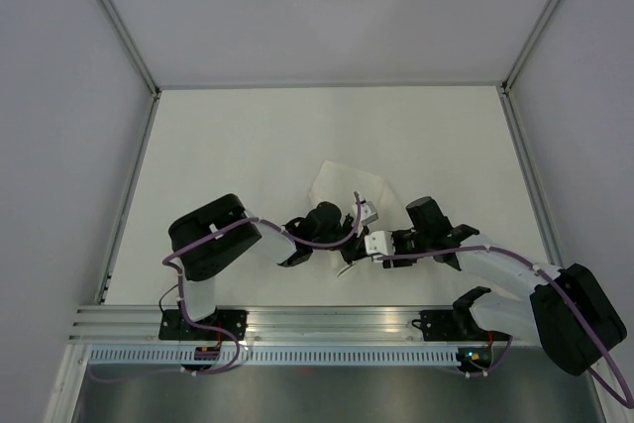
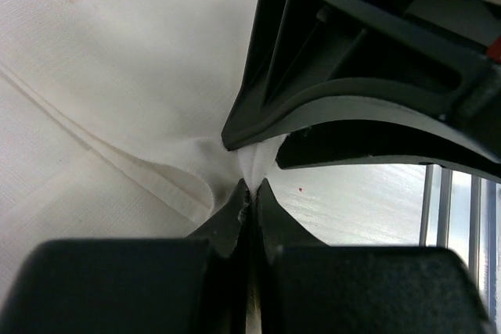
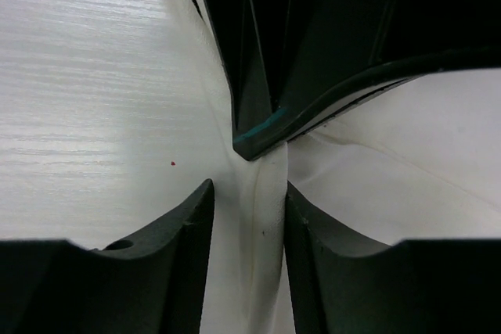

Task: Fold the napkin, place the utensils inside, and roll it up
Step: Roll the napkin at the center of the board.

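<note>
The white napkin lies crumpled in the middle of the table, and both grippers meet at its near edge. My left gripper is shut on a pinched bit of the napkin, with its tips pressed together on the cloth. My right gripper faces it from the other side and is open. A raised fold of napkin stands between its fingers, close against the right one, with a gap on the left. The left gripper's fingers hang just beyond that fold. The utensils are out of view.
Bare white table lies to the left of the fold. Metal rails run along the near table edge, close behind the grippers. White walls and grey frame posts enclose the table.
</note>
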`<state>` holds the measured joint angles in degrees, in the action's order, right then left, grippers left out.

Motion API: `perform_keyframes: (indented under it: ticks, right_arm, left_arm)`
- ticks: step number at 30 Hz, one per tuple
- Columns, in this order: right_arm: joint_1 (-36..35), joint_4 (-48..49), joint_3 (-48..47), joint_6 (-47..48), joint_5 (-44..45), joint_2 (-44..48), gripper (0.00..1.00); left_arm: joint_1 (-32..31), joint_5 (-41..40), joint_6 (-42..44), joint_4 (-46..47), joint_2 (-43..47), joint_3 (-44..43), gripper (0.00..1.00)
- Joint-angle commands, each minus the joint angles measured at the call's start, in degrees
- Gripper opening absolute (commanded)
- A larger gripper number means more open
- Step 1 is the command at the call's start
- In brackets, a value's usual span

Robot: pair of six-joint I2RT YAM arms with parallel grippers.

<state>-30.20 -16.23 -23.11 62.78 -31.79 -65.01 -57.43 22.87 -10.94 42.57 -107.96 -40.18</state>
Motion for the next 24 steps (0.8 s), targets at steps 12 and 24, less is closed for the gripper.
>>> perform_keyframes:
  ticks: [12, 24]
  right_arm:
    - [-0.5, 2.8, 2.6, 1.0, 1.8, -0.4, 0.1]
    - [-0.5, -7.3, -1.2, 3.7, -1.2, -4.7, 0.0]
  left_arm:
    - [1.8, 3.4, -2.2, -12.5, -3.4, 3.8, 0.02]
    - [6.0, 1.6, -7.5, -4.9, 7.7, 10.0, 0.45]
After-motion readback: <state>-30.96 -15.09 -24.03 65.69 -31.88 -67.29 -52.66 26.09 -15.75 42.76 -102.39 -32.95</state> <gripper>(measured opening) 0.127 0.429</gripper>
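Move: My left fingers are already shut on the napkin's rolled near edge, whose left end sticks out about 9 cm to the left and 3 cm nearer me. The napkin's flat part is centred some 11 cm ahead and 5 cm left, its far corner 22 cm ahead and 13 cm left. For my right hand the rolled edge runs between its half-open fingers, about 1 cm ahead. I ease my right fingers forward by under 1 cm and close them on the rolled edge, just right of my left hand's grip. Once they pinch it, I open my left fingers to nearly half and draw that hand about 4 cm left along the edge, away from my right hand, keeping low with the cloth still between the fingers. ##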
